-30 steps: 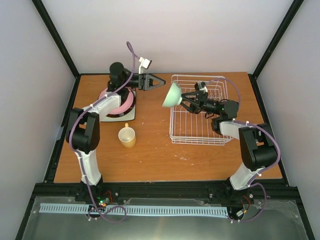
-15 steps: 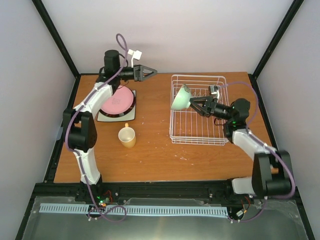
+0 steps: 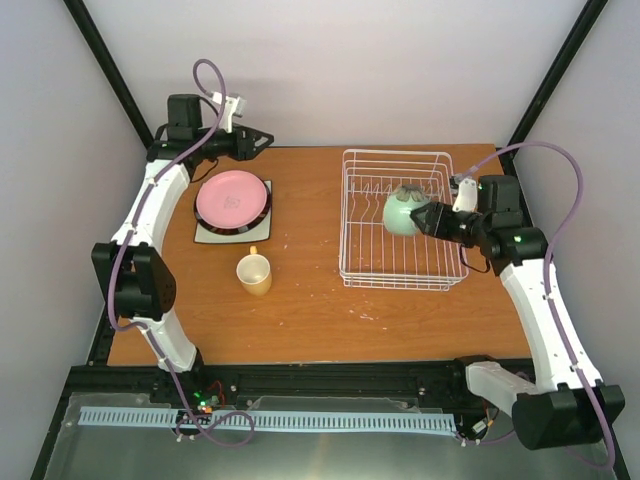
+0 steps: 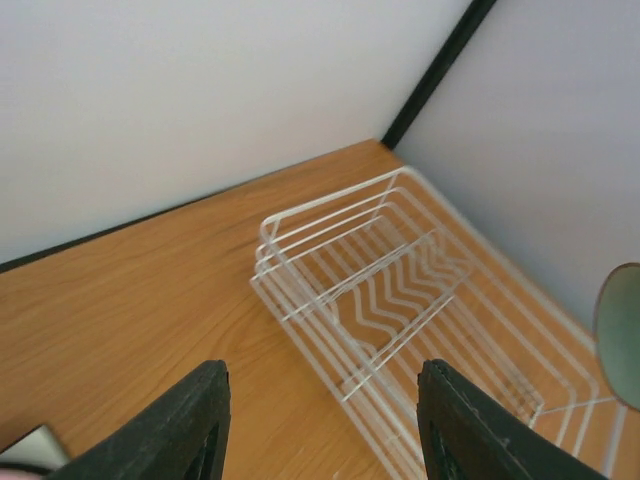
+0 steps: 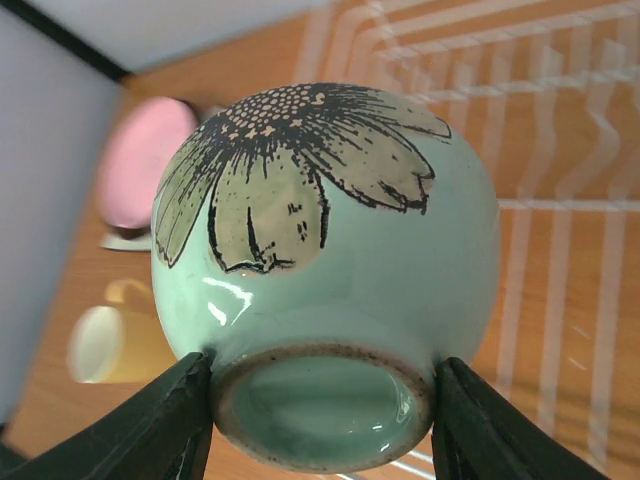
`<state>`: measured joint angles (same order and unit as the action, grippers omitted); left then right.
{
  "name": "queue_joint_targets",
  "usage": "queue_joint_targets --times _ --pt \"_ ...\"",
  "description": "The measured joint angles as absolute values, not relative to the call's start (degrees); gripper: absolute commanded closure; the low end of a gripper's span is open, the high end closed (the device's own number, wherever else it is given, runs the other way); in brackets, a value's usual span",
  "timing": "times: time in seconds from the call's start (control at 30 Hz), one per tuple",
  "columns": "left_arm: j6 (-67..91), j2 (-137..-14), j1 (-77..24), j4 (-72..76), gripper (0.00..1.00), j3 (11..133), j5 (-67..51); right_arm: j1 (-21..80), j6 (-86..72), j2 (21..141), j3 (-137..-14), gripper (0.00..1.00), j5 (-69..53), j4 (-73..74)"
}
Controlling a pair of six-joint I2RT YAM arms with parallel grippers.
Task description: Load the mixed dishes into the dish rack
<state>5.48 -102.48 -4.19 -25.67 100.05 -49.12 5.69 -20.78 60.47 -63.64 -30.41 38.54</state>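
My right gripper [image 3: 425, 217] is shut on the foot of the mint-green bowl [image 3: 402, 212], which hangs on its side over the middle of the white wire dish rack [image 3: 352, 262]. In the right wrist view the black fingers [image 5: 170, 425] clamp both sides of the bowl [image 5: 330, 250], its flower mark facing up. My left gripper [image 3: 255, 141] stands open and empty in the air at the back left. The pink plate [image 3: 232, 198] lies on a stack above the white square plate [image 3: 205, 236]. In front of that stack stands the pale yellow mug [image 3: 255, 272].
The left wrist view looks past its open gripper [image 4: 325, 420] at the rack [image 4: 400, 290] and an edge of the bowl [image 4: 622, 330]. Grey walls and black frame posts close in the table on three sides.
The right arm swung the bowl from the rack's left edge to over its middle. The left arm drew back from above the plate stack toward the back left corner.
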Motion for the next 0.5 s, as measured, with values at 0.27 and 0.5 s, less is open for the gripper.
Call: queue_joint_targets --times 0.27,0.5 --pt "-6.0 -101.0 -4.3 -38.7 0.5 99.7 -36.4 5.7 -14.5 71.2 -72.3 0.97 -10.7 58.7" --pt "-10.0 -101.0 -4.3 -42.3 0.51 95.8 -31.3 8.5 -12.9 80.8 -77.7 0.97 -1.0 64.0"
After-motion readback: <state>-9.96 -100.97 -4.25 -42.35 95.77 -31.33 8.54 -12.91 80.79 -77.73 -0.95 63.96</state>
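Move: The right hand holds the green bowl by its foot; the front right part of the dish rack lies some 8 cm to its right, 5 cm ahead and 24 cm below, and the rack's middle about 13 cm ahead, 1 cm right. From the empty left hand the pink plate is about 7 cm ahead, 11 cm left, 30 cm below, with the yellow mug roughly 14 cm back and 4 cm left. Keeping its pinch on the green bowl's foot, the right hand sinks about 9 cm and swings some 7 cm to the right over the dish rack, tipping its fingers from a slant to nearly straight down. Meanwhile the open left hand drops about 8.5 cm and shifts some 4 cm left towards the pink plate, tilting its fingers farther down and touching nothing. ##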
